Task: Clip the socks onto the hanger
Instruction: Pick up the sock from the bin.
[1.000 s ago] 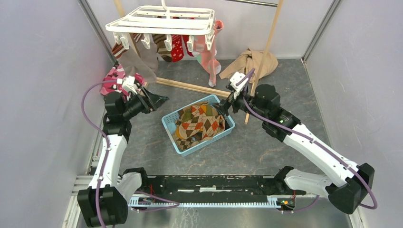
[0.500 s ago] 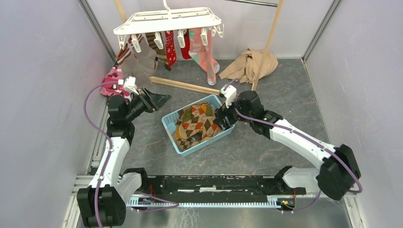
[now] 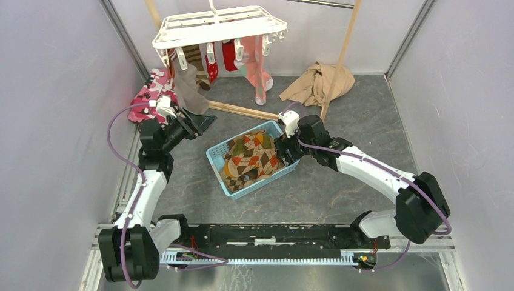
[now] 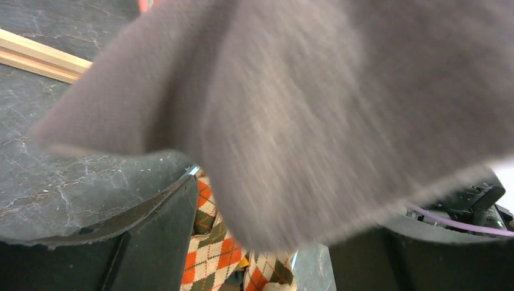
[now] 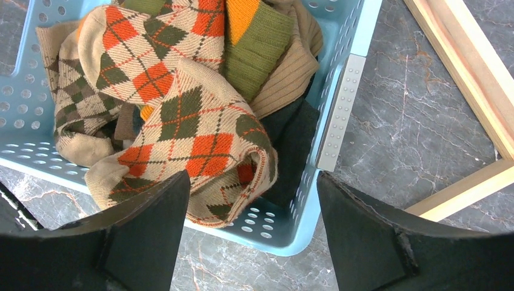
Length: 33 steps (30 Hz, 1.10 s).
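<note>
The white hanger (image 3: 218, 27) hangs at the back with several socks clipped under it: a striped one, a red one (image 3: 229, 56), a pink one (image 3: 257, 70) and a long taupe one (image 3: 188, 91). More argyle socks (image 3: 251, 159) fill the blue basket (image 3: 217, 159). My left gripper (image 3: 205, 124) stands open just below the taupe sock's toe. In the left wrist view that sock (image 4: 303, 121) is a blur across the frame, above the open gripper (image 4: 267, 242). My right gripper (image 3: 283, 151) is open over the basket's right corner. The right wrist view has an argyle sock (image 5: 194, 133) and an olive green sock (image 5: 257, 45) ahead of the empty gripper (image 5: 254, 233).
A thin wooden rack has a pole (image 3: 340, 60) and a floor bar (image 3: 239, 110); its bars (image 5: 467, 66) lie behind the basket. A beige cloth (image 3: 318, 82) lies by the pole. A pink camouflage garment (image 3: 151, 91) lies at the left wall.
The hanger and its socks have swung right and back. My right arm dropped down onto the basket's corner. The left arm barely shifted.
</note>
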Each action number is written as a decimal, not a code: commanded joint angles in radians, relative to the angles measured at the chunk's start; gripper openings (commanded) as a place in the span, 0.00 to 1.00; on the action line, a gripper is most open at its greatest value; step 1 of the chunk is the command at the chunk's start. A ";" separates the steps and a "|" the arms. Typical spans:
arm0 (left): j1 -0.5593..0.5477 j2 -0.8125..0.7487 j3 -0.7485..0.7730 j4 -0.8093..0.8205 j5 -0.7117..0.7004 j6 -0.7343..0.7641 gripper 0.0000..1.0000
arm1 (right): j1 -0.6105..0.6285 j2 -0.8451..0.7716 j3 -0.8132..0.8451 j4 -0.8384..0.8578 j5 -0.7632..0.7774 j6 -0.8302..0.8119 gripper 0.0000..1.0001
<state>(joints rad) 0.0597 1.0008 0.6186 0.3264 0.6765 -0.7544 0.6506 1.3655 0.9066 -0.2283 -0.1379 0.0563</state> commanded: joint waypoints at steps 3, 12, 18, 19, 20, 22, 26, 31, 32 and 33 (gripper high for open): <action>-0.004 0.015 0.054 0.059 -0.055 -0.027 0.79 | -0.012 -0.009 0.029 0.020 -0.017 0.008 0.82; -0.003 -0.027 0.036 0.014 -0.042 -0.003 0.79 | -0.030 -0.023 0.024 0.009 -0.032 -0.006 0.76; -0.002 -0.062 0.024 0.007 -0.044 -0.018 0.80 | -0.033 -0.015 0.013 0.018 -0.054 -0.001 0.72; -0.003 -0.061 0.028 0.007 -0.042 -0.020 0.80 | -0.033 -0.015 0.015 0.018 -0.058 -0.002 0.72; -0.003 -0.061 0.030 0.004 -0.043 -0.020 0.80 | -0.034 -0.015 0.018 0.018 -0.058 -0.003 0.72; -0.003 -0.063 0.033 -0.001 -0.045 -0.020 0.80 | -0.036 -0.019 0.021 0.017 -0.061 -0.005 0.70; -0.003 -0.087 0.040 -0.034 -0.035 -0.007 0.80 | -0.040 -0.027 0.019 0.012 -0.071 -0.006 0.65; -0.003 -0.157 0.063 -0.160 0.031 0.054 0.80 | -0.041 -0.023 0.005 0.024 -0.080 0.001 0.60; -0.002 -0.172 0.068 -0.183 0.048 0.066 0.80 | -0.041 -0.017 0.005 0.025 -0.079 0.002 0.59; -0.003 -0.191 0.074 -0.205 0.067 0.076 0.81 | -0.041 -0.008 0.007 0.026 -0.080 0.004 0.56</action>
<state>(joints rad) 0.0593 0.8757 0.6388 0.2062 0.6590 -0.7456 0.6128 1.3647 0.9066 -0.2279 -0.2062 0.0555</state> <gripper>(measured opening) 0.801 0.596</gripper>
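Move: The argyle sock's body lies about 6 cm to the right hand's left, level with it fore and aft and some 5 cm below, its cuff near the bin's corner. The dark sock is about 3 cm ahead and 2 cm left of that hand, the olive sock some 6 cm ahead and 9 cm left, both roughly 7 cm below. From the left hand the argyle sock is about 20 cm right, 7 cm back and 18 cm below. Around the argyle sock's loose cuff the right fingers draw together slowly, from wide open to a bit over half, while the hand stays put inside half a centimetre, pointing forward-left and down; a grip can't be made out yet. The left hand, open and empty near the hanging grey sock, edges forward 1 cm, then goes back about 3 cm after rising some 2 cm. ##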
